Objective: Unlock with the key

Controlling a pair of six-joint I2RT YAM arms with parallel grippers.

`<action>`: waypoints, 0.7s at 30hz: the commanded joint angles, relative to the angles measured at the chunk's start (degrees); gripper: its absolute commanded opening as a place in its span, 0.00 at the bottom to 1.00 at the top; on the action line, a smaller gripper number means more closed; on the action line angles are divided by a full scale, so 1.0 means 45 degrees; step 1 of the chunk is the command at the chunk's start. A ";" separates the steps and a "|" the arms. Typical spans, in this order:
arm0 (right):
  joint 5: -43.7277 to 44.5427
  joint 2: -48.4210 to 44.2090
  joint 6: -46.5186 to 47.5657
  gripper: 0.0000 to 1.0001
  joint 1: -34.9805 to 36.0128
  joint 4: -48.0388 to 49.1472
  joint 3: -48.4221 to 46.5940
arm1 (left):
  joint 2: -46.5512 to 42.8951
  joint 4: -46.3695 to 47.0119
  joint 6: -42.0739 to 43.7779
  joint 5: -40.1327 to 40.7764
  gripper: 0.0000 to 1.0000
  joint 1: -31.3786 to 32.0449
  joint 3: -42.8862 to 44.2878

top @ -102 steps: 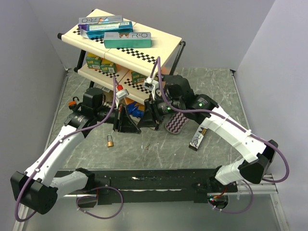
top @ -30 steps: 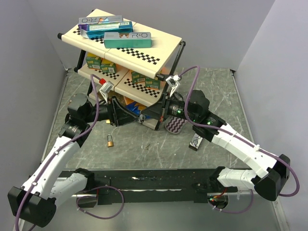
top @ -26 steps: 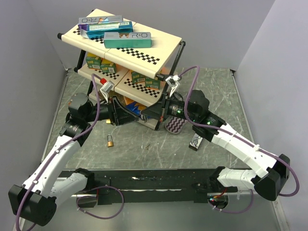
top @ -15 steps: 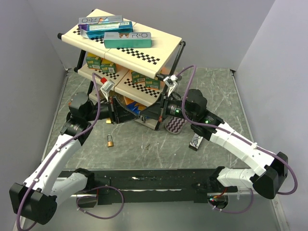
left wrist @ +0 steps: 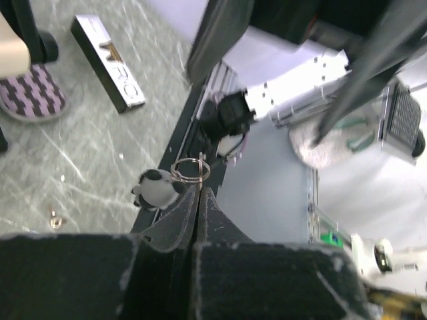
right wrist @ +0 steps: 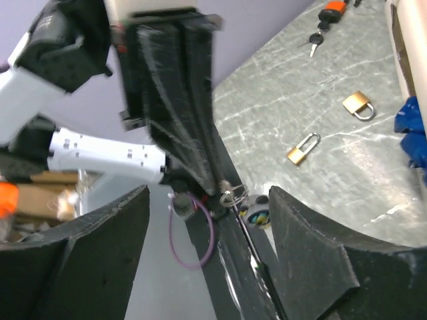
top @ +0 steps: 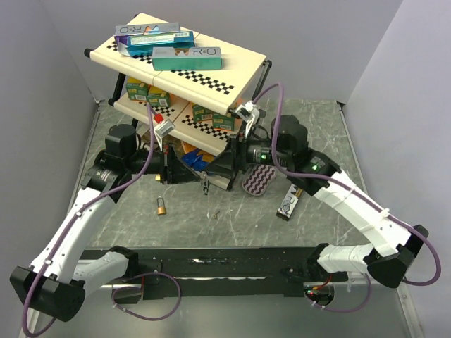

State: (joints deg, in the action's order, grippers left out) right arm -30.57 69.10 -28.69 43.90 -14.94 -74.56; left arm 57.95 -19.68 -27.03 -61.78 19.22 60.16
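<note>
My left gripper [top: 199, 177] hangs above the table in front of the shelf, shut on the key [left wrist: 199, 175]. In the left wrist view the key's wire ring [left wrist: 189, 170] and a panda charm [left wrist: 156, 190] stick out past the shut left gripper [left wrist: 199, 191]. Facing it, my right gripper [top: 215, 170] stands open with nothing in it. In the right wrist view the wire ring [right wrist: 233, 196] and panda charm [right wrist: 257, 211] hang between the spread fingers of the right gripper [right wrist: 208, 200], touching neither. A brass padlock [top: 162, 207] lies on the table below the left gripper, also seen in the right wrist view [right wrist: 303, 148].
A three-tier checkered shelf [top: 211, 76] with boxes stands just behind both grippers. A second padlock [right wrist: 358, 105] and keys with an orange fob [right wrist: 329, 11] lie further left. A purple striped pad [top: 256, 182], a black box [top: 289, 204] and a small brass piece [top: 218, 211] lie on the table.
The left gripper has shut on the key. The right gripper, shut until half a second ago, has opened and let go. Both arms shifted slightly toward the front of the shelf.
</note>
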 commanded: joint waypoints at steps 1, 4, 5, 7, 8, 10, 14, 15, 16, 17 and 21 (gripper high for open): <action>-0.0688 0.0482 0.2601 0.79 0.0049 -0.3278 -0.2060 | 0.0188 -0.3007 0.2333 -0.0959 0.01 0.0025 0.0966; -0.0377 0.0873 0.3422 0.77 0.0340 -0.4568 -0.2784 | 0.0149 -0.2621 0.2024 -0.1173 0.01 0.0045 0.0889; -0.0201 0.0971 0.3638 0.76 0.0458 -0.4822 -0.2901 | 0.0091 -0.2522 0.1944 -0.1232 0.01 0.0045 0.0811; 0.0229 0.1205 0.4011 0.75 0.0673 -0.5215 -0.3156 | 0.0110 -0.2482 0.1885 -0.1310 0.01 0.0045 0.0810; 0.0211 0.1303 0.4050 0.73 0.0829 -0.5254 -0.3176 | 0.0129 -0.2482 0.1865 -0.1330 0.01 0.0045 0.0811; 0.0016 0.1558 0.4090 0.70 0.0986 -0.5157 -0.3176 | 0.0149 -0.2482 0.1865 -0.1408 0.01 0.0045 0.0811; -0.0082 0.1890 0.4129 0.63 0.1318 -0.4787 -0.3020 | 0.0110 -0.2462 0.1826 -0.1545 0.01 0.0045 0.0752; -0.0121 0.2006 0.4129 0.61 0.1338 -0.4670 -0.3001 | 0.0110 -0.2443 0.1807 -0.1564 0.01 0.0045 0.0771; -0.0179 0.2046 0.4110 0.60 0.1338 -0.4610 -0.2981 | 0.0090 -0.2443 0.1807 -0.1603 0.01 0.0045 0.0752; -0.0199 0.2085 0.4129 0.59 0.1338 -0.4552 -0.3000 | 0.0109 -0.2423 0.1787 -0.1603 0.01 0.0045 0.0733; -0.0238 0.2203 0.4148 0.54 0.1338 -0.4473 -0.3098 | 0.0071 -0.2423 0.1768 -0.1642 0.01 0.0045 0.0694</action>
State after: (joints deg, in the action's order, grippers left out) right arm -31.03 79.05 -11.33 49.65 -36.56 -86.61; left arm 58.85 -31.18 -20.18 -66.83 19.22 62.28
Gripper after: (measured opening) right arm 0.560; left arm 0.021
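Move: The left hand keeps the key pinched in its closed fingertips, and its ring and grey fob hang about 2 cm to the right and 3 cm below. From the open right hand, the fob lies roughly 3 cm back, 2 cm to the left and 7 cm below, while the key is some 2 cm back, 3 cm left and 4 cm down. The open brass padlock is on the table, about 3 cm back, 16 cm left and 30 cm down. The right hand rises a touch, then dips to finish about 5 cm lower, easing some 2 cm back and 2 cm left towards the hanging ring and fob, its fingertips tipping down and swinging backward while the wide-open fingers narrow to roughly half without shutting. The left hand keeps its pinch on the key and draws it back about 2.5 cm and slightly down, then holds it nearly still as the right fingers come close around the ring and fob; no grip on them can be seen yet. ##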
